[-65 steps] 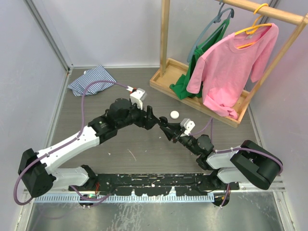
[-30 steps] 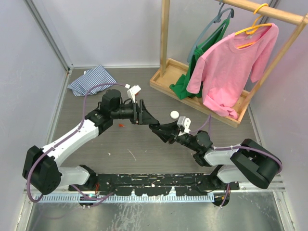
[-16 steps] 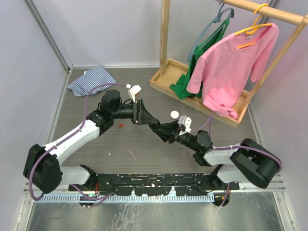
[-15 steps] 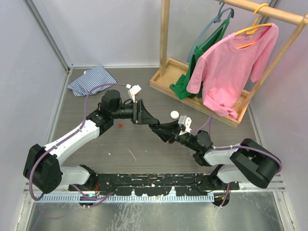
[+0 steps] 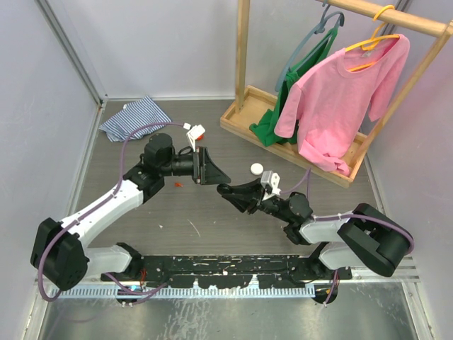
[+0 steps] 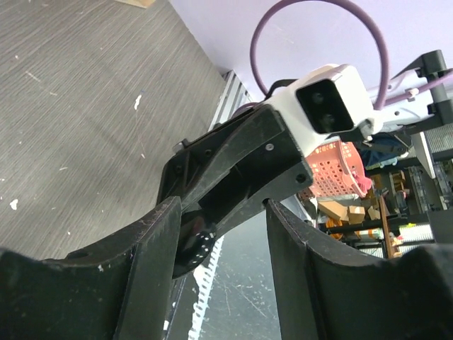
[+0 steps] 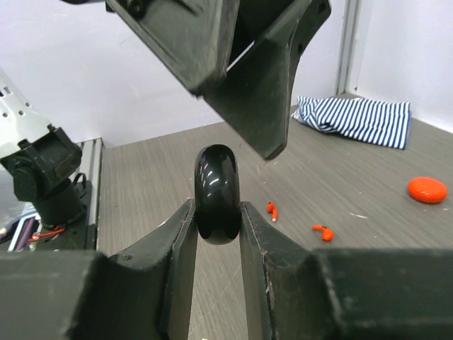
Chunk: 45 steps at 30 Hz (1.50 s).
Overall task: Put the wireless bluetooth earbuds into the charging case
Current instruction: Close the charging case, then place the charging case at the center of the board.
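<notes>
A glossy black charging case (image 7: 216, 177) stands on edge, pinched between my right gripper's (image 7: 216, 212) fingers, shut on it and held above the table. Right in front of it, my left gripper (image 5: 215, 175) points at the case tip to tip, jaws apart. From the left wrist, the case (image 6: 190, 244) shows just inside the left finger (image 6: 152, 241), with an open gap across to the other finger. Two red-orange earbuds (image 7: 271, 210) (image 7: 323, 231) lie on the table beyond the case. They show as a small red speck (image 5: 178, 183) from above.
A white puck (image 5: 257, 168) lies on the table behind the grippers. An orange-red puck (image 7: 427, 189) sits near a striped cloth (image 5: 134, 117) at the back left. A wooden rack (image 5: 283, 142) with pink and green shirts fills the back right.
My left gripper's jaws have narrowed, and it has risen slightly. The right gripper with the case has edged left.
</notes>
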Tool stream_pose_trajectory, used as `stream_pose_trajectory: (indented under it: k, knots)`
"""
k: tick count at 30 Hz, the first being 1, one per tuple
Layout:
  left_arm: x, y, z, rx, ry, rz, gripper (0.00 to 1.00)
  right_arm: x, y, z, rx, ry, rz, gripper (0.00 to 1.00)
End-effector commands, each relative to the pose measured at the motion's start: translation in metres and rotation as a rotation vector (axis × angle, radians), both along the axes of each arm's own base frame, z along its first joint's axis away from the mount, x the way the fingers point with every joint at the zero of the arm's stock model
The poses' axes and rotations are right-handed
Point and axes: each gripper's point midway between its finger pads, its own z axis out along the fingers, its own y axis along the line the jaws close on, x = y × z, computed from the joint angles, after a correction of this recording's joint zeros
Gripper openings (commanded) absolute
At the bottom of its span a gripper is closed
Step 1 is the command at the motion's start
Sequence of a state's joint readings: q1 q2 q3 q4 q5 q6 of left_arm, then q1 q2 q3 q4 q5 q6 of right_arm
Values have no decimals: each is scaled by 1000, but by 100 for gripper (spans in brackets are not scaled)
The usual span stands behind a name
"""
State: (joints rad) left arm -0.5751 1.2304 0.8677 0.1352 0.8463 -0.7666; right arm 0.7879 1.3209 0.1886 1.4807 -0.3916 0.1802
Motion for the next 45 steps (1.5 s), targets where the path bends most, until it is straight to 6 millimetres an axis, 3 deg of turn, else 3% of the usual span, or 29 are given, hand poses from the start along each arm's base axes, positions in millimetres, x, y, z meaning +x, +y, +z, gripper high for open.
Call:
stream_pose_trajectory:
  k: [1, 6, 12, 24, 29, 34, 45]
  knots:
    - [-11, 2, 35, -91, -154, -42, 53, -9, 3, 8, 18, -17, 52, 13]
    - [-10, 5, 33, -70, -179, -25, 55, -10, 2, 6, 12, 4, 56, 13]
    - [5, 24, 12, 78, -226, 128, 62, -1, -3, -3, -20, 73, 4, 13]
    - [44, 111, -27, 396, -347, 627, 84, 24, -28, -35, -148, 309, -171, 13]
    - [52, 137, -46, 428, -346, 779, 92, 43, -49, -51, -172, 448, -278, 14]
    - [58, 148, -67, 436, -349, 852, 99, 62, -74, -75, -190, 570, -405, 14]
    - [69, 164, -107, 478, -385, 948, 98, 99, -127, -111, -110, 788, -637, 17]
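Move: The closed black charging case sits in the right fingertips and lies just off the left hand's open fingers, about 2 cm back, 1 cm right and 4 cm below. The orange earbuds lie on the table some 25 cm below the left hand, one about 10 cm ahead and 9 cm left, the other 6 cm ahead and 16 cm left. From the right hand, the white puck is roughly 15 cm ahead, 10 cm right and 20 cm down. The left hand backs off the shut case, rising about 2 cm first, then sweeping some 16 cm left and dropping nearly as far with a little forward travel, towards the orange earbuds, while its half-open fingers spread wide and swing from pointing right to pointing forward and a bit down. The right hand keeps its pinch on the black case and, after a slow start, carries it down and to the right about 12 cm each and some 8 cm forward, towards the white puck, its fingers turning clockwise and tipping down to point forward-left. ##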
